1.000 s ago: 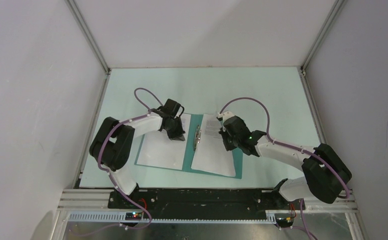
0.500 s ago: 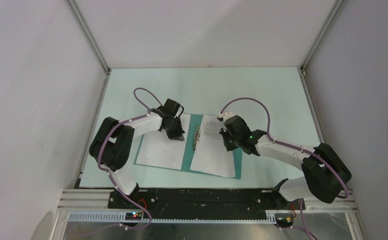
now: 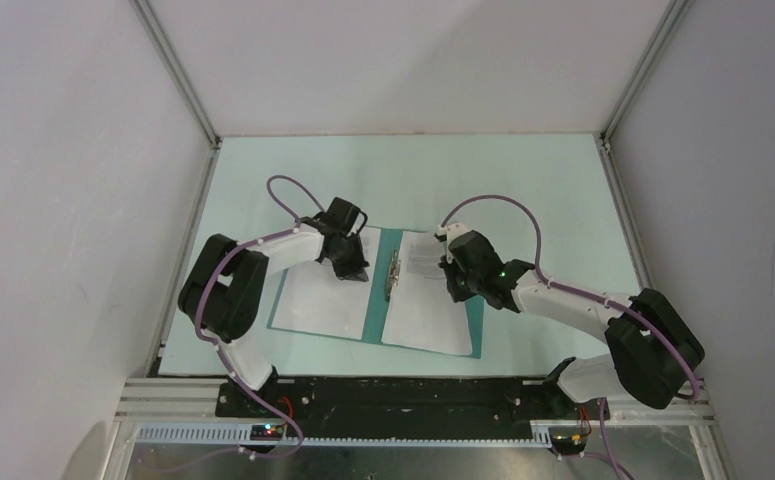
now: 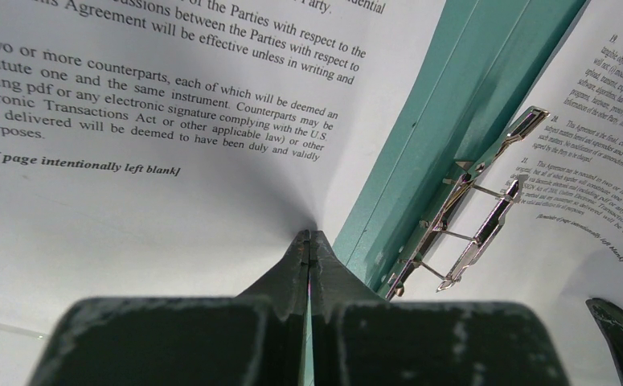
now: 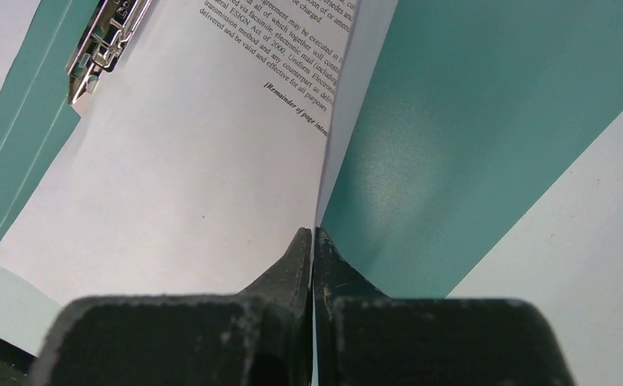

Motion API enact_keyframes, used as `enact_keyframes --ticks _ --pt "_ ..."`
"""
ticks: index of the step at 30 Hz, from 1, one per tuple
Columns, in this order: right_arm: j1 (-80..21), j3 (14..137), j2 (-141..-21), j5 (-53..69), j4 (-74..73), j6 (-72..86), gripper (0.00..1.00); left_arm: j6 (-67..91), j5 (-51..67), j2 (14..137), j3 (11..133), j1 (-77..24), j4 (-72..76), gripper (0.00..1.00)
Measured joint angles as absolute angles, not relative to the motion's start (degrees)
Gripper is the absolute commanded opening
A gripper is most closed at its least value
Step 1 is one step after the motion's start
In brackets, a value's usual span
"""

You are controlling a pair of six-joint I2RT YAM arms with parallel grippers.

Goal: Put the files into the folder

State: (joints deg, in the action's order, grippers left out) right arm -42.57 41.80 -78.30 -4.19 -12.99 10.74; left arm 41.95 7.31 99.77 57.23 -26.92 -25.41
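The teal folder lies open on the table, its metal clip on the spine. One of the files, white with printed text, rests on the folder's left half. My left gripper is shut on that sheet's right edge, beside the spine. The other sheet covers the right half. My right gripper is shut on its right edge, which stands lifted above the bare teal cover. The clip stands open, prongs showing.
The pale green table surrounds the folder, with white walls and metal frame posts on three sides. Purple cables loop over both wrists. The black base rail runs along the near edge.
The right wrist has shifted very slightly, keeping hold of the right sheet's edge. The left arm and its sheet look unchanged.
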Motion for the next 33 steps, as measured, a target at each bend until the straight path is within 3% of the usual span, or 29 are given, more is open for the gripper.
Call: enact_keyframes --ticks 22,29,33 --pt "-43.5 41.8 -79.5 -4.1 -11.7 16.1 0.01 41.9 7.3 99.7 57.2 -26.9 -25.4 0.0" --pt "-43.1 41.8 -79.5 -4.2 -12.2 17.9 0.46 41.9 7.3 99.7 57.2 -26.9 -25.4 0.0" --pt "-43.1 41.8 -79.4 -4.4 -12.8 18.5 0.58 41.9 7.3 99.7 57.2 -26.9 -25.4 0.0"
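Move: The right hand, some 5 cm above the folder, already pinches the raised outer edge of the right-hand sheet. From there the metal ring clip on the spine lies about 14 cm left and 5 cm ahead, and the sheet's middle is some 7 cm left and 1 cm back. The folder's right edge runs about 6 cm to the right, level with the hand. From the left hand the clip lies about 6 cm right and 2 cm ahead. Leftwards, by only about 1 cm, the right hand eases the pinched edge of the sheet towards the ring clip, sinking very slightly with a turn of a few degrees. It then stops and spreads its fingers to about half open, ending its pinch with the edge still standing between them. The left hand stays put, shut tips resting on the left-hand sheet. ##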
